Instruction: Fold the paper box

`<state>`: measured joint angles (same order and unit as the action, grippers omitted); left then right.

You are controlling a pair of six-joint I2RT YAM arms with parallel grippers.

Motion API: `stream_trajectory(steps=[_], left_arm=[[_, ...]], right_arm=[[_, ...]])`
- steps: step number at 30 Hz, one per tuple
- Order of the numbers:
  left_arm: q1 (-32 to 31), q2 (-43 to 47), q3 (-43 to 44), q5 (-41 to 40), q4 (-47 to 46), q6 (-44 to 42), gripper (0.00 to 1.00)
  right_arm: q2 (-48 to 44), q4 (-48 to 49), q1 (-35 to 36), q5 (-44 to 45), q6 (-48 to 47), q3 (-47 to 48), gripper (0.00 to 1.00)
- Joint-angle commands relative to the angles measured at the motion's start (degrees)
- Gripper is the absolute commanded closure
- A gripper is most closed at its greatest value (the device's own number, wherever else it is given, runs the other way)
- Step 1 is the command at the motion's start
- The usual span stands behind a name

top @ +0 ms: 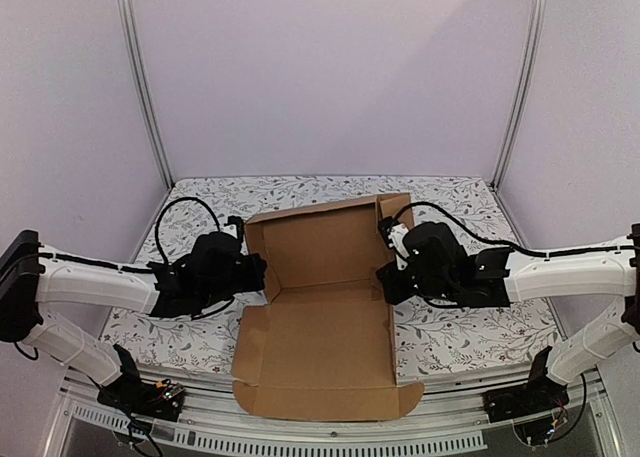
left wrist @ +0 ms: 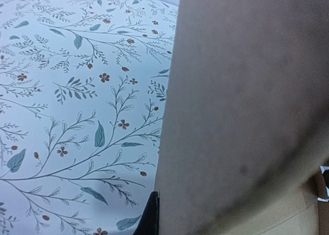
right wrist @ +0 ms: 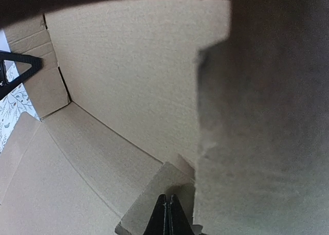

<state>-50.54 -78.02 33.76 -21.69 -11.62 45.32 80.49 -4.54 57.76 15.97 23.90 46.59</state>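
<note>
The brown paper box [top: 315, 347] lies across the middle of the table. Its back panel stands upright and its base lies flat toward the near edge. My left gripper [top: 258, 275] is at the box's left corner. In the left wrist view one black finger [left wrist: 152, 217] lies flush against the outside of a raised side flap [left wrist: 241, 101], and the other finger is hidden behind it. My right gripper [top: 384, 277] is at the right corner. Its fingers [right wrist: 167, 209] are pressed together with nothing between them, their tips over a small folded tab [right wrist: 154, 188] inside the box [right wrist: 128, 65].
A floral cloth [top: 450, 327] covers the table around the box and also shows in the left wrist view [left wrist: 67, 116]. Metal frame posts [top: 140, 77] rise at the back corners. A slotted rail [top: 330, 439] runs along the near edge under the box's front flap.
</note>
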Motion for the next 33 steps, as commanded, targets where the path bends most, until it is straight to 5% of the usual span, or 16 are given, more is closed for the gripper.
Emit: stream_trajectory(steps=[1, 16, 33], left_arm=[[0.35, 1.28, -0.04, -2.48, -2.21, -0.90, 1.00], [1.05, -2.84, 0.20, -10.56, -1.61, -1.62, 1.00], [2.21, -0.20, -0.96, -2.36, -2.61, 1.74, 1.00]], right_arm=[[-3.21, -3.58, 0.33, 0.31, -0.97, 1.31, 1.00], [-17.51, -6.73, 2.08, -10.72, -3.14, -4.38, 1.00], [-19.60, -6.14, 3.74, -7.41, 1.07, -12.55, 1.00]])
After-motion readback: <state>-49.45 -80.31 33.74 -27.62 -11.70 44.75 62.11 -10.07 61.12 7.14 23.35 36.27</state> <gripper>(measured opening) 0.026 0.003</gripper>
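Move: My right fingertips are shut at the small right corner tab, about 1 cm forward and left of them and 2 cm below. The near panel's right side flap, which I go for next, lies roughly 10 cm back, 3 cm right and 6 cm below. The back wall's right flap is some 6 cm ahead, 2 cm right and 2 cm above. My left hand already pinches the back wall's left flap; from it, the near panel's right flap is around 30 cm right, 12 cm back and 5 cm below. I lift my shut right fingers off the corner tab by about 6 cm, arc back some 7 cm and slightly right, then sink most of the way down again over the crease of the near panel's right side flap, turning counter-clockwise about 10 degrees. My left hand keeps its pinch, easing the left flap about 2 cm left and a little forward. ##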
